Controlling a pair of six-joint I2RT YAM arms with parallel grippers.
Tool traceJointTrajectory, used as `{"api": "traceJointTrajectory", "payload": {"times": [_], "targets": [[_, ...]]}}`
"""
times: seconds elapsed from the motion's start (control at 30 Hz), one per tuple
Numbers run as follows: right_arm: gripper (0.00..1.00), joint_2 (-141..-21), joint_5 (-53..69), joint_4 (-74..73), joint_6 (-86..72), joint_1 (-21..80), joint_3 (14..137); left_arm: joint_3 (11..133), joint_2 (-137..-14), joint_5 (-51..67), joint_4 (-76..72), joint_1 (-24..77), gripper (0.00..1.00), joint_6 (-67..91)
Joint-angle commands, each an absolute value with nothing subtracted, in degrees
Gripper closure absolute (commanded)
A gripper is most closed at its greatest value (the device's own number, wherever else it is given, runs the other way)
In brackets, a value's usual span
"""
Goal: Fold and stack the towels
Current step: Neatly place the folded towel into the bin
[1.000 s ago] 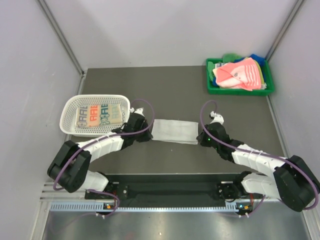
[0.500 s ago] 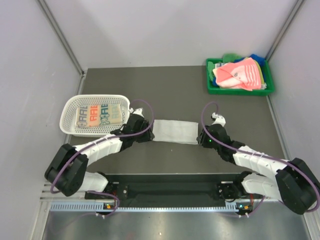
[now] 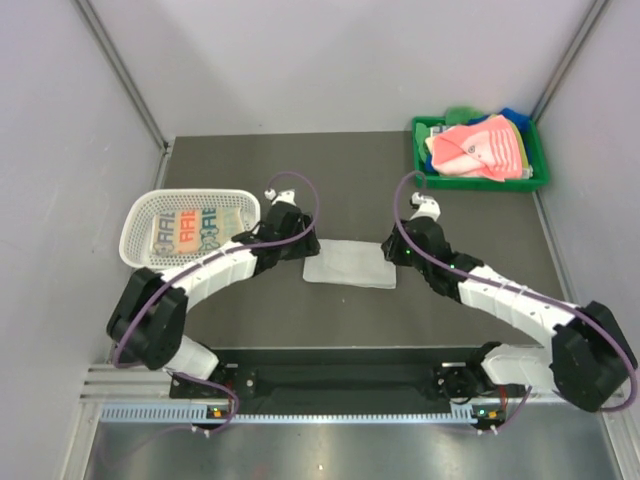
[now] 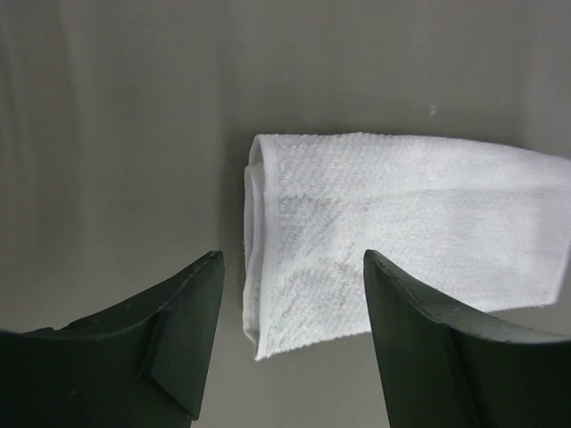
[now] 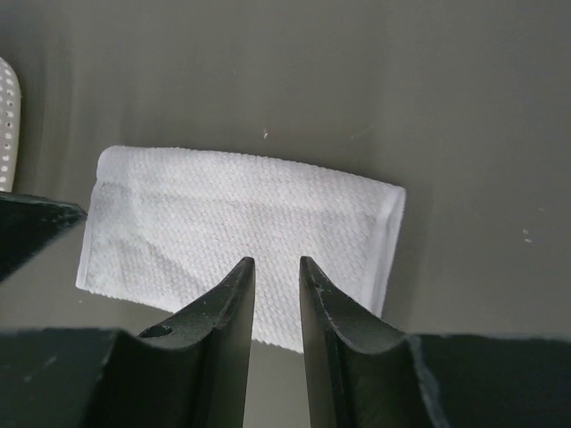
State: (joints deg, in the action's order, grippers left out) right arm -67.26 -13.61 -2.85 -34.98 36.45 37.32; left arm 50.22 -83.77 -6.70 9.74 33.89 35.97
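Observation:
A plain white towel (image 3: 348, 264) lies folded flat on the dark table between my two grippers. My left gripper (image 3: 304, 246) hovers over its left end, open, and the towel (image 4: 401, 236) shows beyond the black fingertips (image 4: 201, 303) with nothing between them. My right gripper (image 3: 391, 250) is over the right end. Its jaws stand a narrow gap apart above the towel (image 5: 241, 223), gripping nothing. A white towel with coloured letters (image 3: 193, 229) lies in the basket. A pink towel (image 3: 478, 148) tops a pile in the green tray.
The white perforated basket (image 3: 135, 238) sits at the left, close to my left arm. The green tray (image 3: 478, 183) stands at the far right corner against the wall. Grey walls close in the table on three sides.
Both grippers have opened and let go of the white towel's ends. Both have moved toward the far side of the table. The towel stays folded on the table.

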Motion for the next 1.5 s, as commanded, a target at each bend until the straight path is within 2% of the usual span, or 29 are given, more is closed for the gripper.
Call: {"api": "traceJointTrajectory", "payload": {"times": [0.0,0.2,0.43,1.1,1.2,1.27,1.3,1.37,1.4,1.43,1.47], "targets": [[0.73,-74.0,-11.4,-0.4,-33.6,37.9,41.3,52.3,-87.8,-5.9,12.6,33.7,0.30,35.9],[0.75,-82.3,-9.5,4.7,-33.4,38.1,41.1,52.0,-92.6,-3.3,11.9,33.0,0.28,35.9],[0.76,-85.5,-10.1,8.2,-33.9,36.9,36.6,48.7,-94.1,2.1,9.0,30.9,0.30,37.4],[0.76,-86.5,-7.9,10.2,-31.9,30.1,33.0,44.3,-103.5,6.9,1.9,30.4,0.52,40.8],[0.77,-86.9,-7.6,10.5,-31.8,29.7,32.9,44.1,-104.3,6.8,1.3,30.5,0.58,41.1],[0.77,-86.7,-7.4,10.5,-31.9,29.6,32.8,44.4,-104.7,6.7,1.3,30.5,0.66,41.1],[0.77,-86.6,-6.9,10.5,-31.9,29.6,32.9,45.0,-104.8,6.6,1.5,30.6,0.76,40.9],[0.76,-85.5,-6.4,10.4,-32.0,29.6,33.0,45.6,-104.8,6.3,2.4,30.6,0.88,40.8],[0.73,-85.1,-5.5,10.0,-32.0,29.6,33.1,46.4,-104.7,6.2,2.9,30.7,0.96,40.5],[0.70,-83.7,-4.8,9.8,-31.8,29.7,33.7,46.9,-104.7,5.5,3.6,30.7,1.00,40.1],[0.66,-82.7,-4.3,9.6,-31.7,29.7,33.9,47.5,-104.2,4.6,5.3,31.0,1.00,39.8]]}}
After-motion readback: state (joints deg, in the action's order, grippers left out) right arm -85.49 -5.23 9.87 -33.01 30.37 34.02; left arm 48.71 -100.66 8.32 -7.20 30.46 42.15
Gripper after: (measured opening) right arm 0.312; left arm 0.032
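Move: The white folded towel lies flat between the hands: its middle is about 11 cm to the right of the left hand and some 7 cm lower, level fore-and-aft, with its left end nearly beneath that hand. From the right hand, the towel's middle is about 8 cm left, 1 cm ahead and 10 cm below. The white basket sits about 27 cm left and 8 cm ahead of the left hand, the stacked towel inside it some 25 cm left and 8 cm ahead. The folded towel's left end is pinched by the left fingers, which drop about 6 cm beside it, slide some 4 cm right and a little forward onto it, then sink slightly and shut, the wrist tilting about 10 degrees. The right hand lowers some 9.5 cm onto the towel's right part, then shifts a couple of centimetres forward and right, fingers still partly open, resting on the cloth. ##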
